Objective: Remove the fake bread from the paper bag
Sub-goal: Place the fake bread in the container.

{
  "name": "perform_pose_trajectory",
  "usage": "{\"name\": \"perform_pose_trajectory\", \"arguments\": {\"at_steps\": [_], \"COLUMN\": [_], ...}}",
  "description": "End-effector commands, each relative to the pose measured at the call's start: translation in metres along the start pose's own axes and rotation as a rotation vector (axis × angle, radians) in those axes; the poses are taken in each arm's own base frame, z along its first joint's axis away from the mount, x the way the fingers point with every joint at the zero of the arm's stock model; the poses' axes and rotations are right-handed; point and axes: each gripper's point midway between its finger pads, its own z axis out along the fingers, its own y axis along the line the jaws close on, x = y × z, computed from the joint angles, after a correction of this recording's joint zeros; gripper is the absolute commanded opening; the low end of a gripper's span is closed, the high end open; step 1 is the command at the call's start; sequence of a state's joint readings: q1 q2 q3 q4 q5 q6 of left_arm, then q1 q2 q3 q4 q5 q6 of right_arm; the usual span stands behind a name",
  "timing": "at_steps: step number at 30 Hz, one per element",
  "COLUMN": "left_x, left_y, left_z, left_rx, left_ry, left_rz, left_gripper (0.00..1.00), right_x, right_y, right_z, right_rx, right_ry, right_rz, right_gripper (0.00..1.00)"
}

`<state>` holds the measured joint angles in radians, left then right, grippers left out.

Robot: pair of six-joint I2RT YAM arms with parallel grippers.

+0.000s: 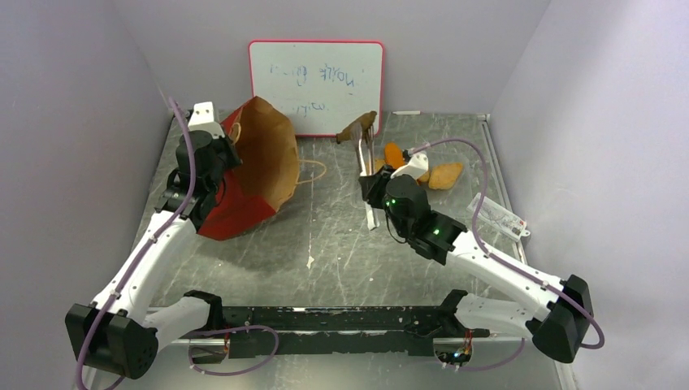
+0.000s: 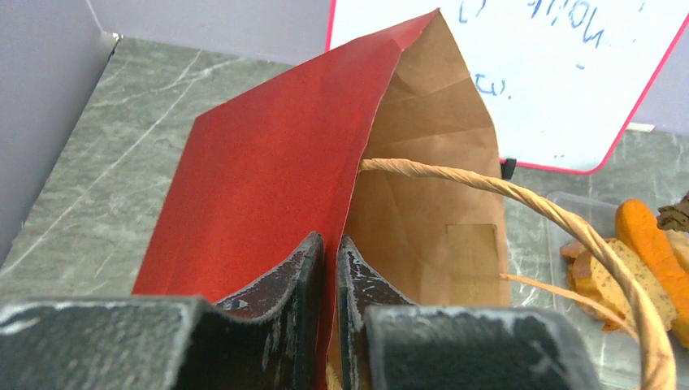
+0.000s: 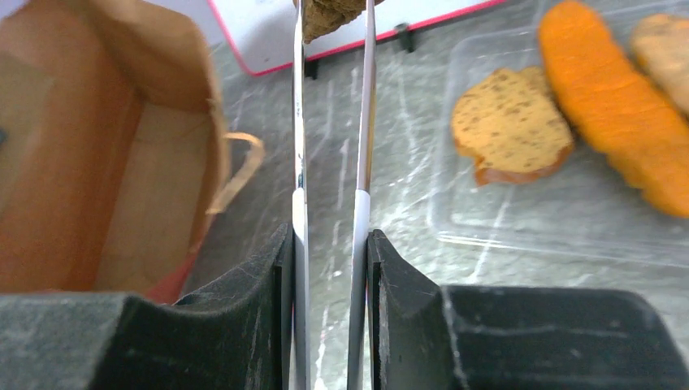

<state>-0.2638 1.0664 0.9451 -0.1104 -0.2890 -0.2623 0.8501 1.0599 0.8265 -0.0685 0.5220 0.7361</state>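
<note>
The red paper bag (image 1: 260, 162) is held up, tilted, at the left, its brown mouth facing right. My left gripper (image 2: 331, 244) is shut on the paper bag's (image 2: 268, 162) rim, one finger outside and one inside. My right gripper (image 3: 329, 236) is shut on a pair of metal tongs (image 3: 298, 122). The tongs' tips pinch a dark brown bread piece (image 1: 360, 126) above the table, in front of the whiteboard. A speckled round slice (image 3: 508, 122), a long orange loaf (image 3: 617, 97) and a tan roll (image 3: 662, 45) lie on a clear plastic tray (image 3: 569, 227).
A pink-framed whiteboard (image 1: 315, 85) leans on the back wall. The bag's loop handle (image 2: 520, 195) arches toward the tray. A small white packet (image 1: 497, 218) lies at the table's right edge. Purple walls close in both sides.
</note>
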Motion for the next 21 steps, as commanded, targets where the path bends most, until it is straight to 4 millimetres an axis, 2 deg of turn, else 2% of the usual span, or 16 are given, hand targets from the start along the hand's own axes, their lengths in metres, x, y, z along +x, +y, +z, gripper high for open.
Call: {"name": "perform_pose_trajectory", "arguments": {"at_steps": [1, 5, 11, 16, 21], "left_x": [-0.033, -0.044, -0.064, -0.073, -0.074], "left_y": [-0.006, -0.015, -0.033, -0.045, -0.057], "left_z": [-0.007, -0.013, -0.024, -0.029, -0.032], "left_rx": [0.016, 0.057, 0.135, 0.181, 0.245], "left_ry": [-0.064, -0.069, -0.073, -0.055, -0.042], "left_rz": [-0.009, -0.037, -0.139, -0.262, -0.388], "left_gripper": [0.07, 0.07, 0.07, 0.07, 0.07], "right_x": [-0.031, -0.03, -0.028, -0.013, -0.002], "right_y": [-0.027, -0.052, -0.078, -0.095, -0.11], "right_z": [-0.007, -0.01, -0.019, -0.021, -0.019], "right_rx": [0.144, 0.256, 0.394, 0.473, 0.531], "right_ry": [-0.125, -0.133, -0.101, -0.037, 0.015], "right_rz": [-0.055, -0.124, -0.213, -0.267, -0.332], "right_gripper": [0.0, 0.0, 0.0, 0.0, 0.0]}}
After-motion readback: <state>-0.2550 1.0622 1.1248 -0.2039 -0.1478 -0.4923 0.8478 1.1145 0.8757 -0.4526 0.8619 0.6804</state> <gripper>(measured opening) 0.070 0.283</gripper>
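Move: The container's middle lies about 14 cm ahead of the right hand, 14 cm to its right and 22 cm below. In it the bread slice is some 15 cm ahead and 4 cm right of this hand, the orange loaf 16 ahead and 11 right, the far bun 14 ahead and 23 right. From the left hand the container is some 52 cm right, 6 cm farther out and 26 cm down. Still gripping the tongs, with the brown bread pinched at their far end, the right hand carries the bread rightward about 8.5 cm over the container, sinking some 5 cm. It turns clockwise about 15 degrees and rolls its left side down. The left hand keeps its pinch on the bag's rim, raising it about 7 cm, drifting right and rolling left side down. ##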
